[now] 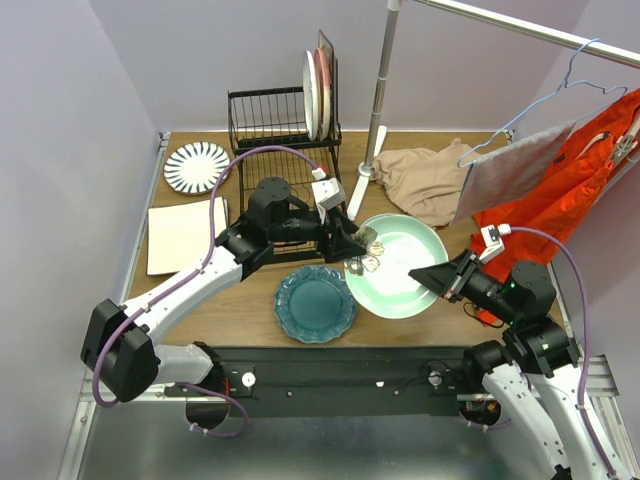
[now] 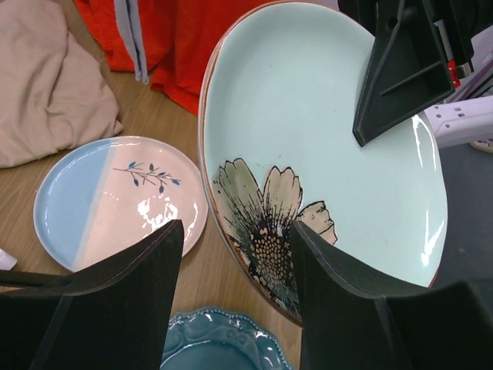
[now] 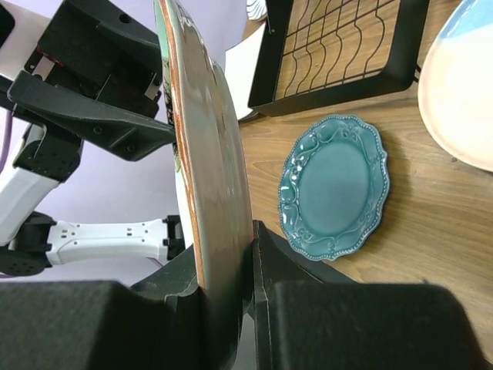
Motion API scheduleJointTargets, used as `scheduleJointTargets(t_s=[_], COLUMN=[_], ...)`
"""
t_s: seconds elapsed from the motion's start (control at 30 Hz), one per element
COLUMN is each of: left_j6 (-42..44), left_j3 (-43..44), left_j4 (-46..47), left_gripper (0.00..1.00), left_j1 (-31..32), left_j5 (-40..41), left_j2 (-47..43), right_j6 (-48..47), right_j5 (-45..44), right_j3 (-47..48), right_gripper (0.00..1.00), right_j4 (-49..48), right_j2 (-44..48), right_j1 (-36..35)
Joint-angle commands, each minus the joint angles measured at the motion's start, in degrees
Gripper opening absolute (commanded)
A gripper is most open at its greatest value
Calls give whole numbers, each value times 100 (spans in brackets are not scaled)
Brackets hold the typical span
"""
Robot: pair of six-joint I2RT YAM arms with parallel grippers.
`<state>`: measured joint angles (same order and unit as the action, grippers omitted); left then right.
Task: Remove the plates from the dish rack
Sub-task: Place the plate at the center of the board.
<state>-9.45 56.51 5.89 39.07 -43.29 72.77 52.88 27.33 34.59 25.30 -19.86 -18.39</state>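
The black wire dish rack (image 1: 283, 128) stands at the back, with plates (image 1: 316, 82) upright in its upper basket. My right gripper (image 3: 231, 262) is shut on the rim of a pale green floral plate (image 1: 402, 268), which it holds tilted above the table. My left gripper (image 2: 235, 239) is open, and the plate's opposite rim (image 2: 254, 266) lies between its fingers. A scalloped teal plate (image 1: 316, 303) lies flat in front. A striped plate (image 1: 196, 166) lies at the back left. A blue-and-pink plate (image 2: 115, 196) lies under the held one.
A metal clothes-rail pole (image 1: 383, 95) rises right of the rack. An orange garment (image 1: 565, 195) and a grey cloth (image 1: 510, 172) hang from the rail. A beige cloth (image 1: 425, 182) is heaped on the table. A cream square sheet (image 1: 185, 235) lies at the left.
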Motion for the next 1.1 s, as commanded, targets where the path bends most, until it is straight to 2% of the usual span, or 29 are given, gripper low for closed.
scheduleJointTargets(t_s=[0.0,0.33,0.47,0.57,0.6,0.7,0.87,0.93,0.97,1.07], left_j6=[-153,-39,-136,-232,-285,-504,-672,-794,-847,-1058], left_j3=[-87,-61,-97,-70,-87,-149,-175,-237,-246,-281], left_j4=[290,193,281,342,386,623,738,834,939,1150], left_gripper=[66,66,64,54,43,28,26,6,0,0], left_j1=[-13,-22,-13,-22,-22,-22,-13,-22,-13,-13], left_j5=[-409,-154,-355,-636,-794,-1136,-1428,-1577,-1612,-1831], left_j2=[44,-70,-71,0,0,18,97,140,167,246], right_j6=[213,302,240,196,135,56,11,12,-15,-103], right_j5=[272,361,299,281,299,308,317,343,352,361], right_j3=[48,-75,-119,-128,-145,-215,-339,-356,-365,-479], right_gripper=[1,1,1,1,1,1,1,1,1,1], right_j4=[-886,-1124,-1132,-1132,-1132,-1141,-1194,-1185,-1185,-1194], right_j2=[52,61,96,123,114,96,140,158,166,184], right_j1=[-15,-15,-24,-24,-24,-24,-24,-24,-24,-15])
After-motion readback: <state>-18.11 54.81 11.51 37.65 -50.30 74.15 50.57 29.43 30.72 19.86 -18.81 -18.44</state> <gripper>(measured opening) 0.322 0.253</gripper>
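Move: The green plate, still pinched at its near right rim by the right hand, has its middle about 7 cm to the right of the left hand and 4 cm back, near its height; the flowered rim lies between the open left fingers. From the right hand that middle is some 6 cm left and 3 cm ahead. From the left hand, the teal plate lies roughly 25 cm below, 9 cm left and 2 cm back; the two-tone plate, equally low, is 12 cm ahead and 10 cm right. The left fingers shut from both sides on the flowered left rim of the green plate and pinch it, stopping well short of closed. The left hand first waits almost still, easing only about 1 cm back in all, then rolls some 5 degrees about its fingers, its forward side dipping, as the grip is made. The right hand keeps its pinch on the opposite side and stays nearly in place. ##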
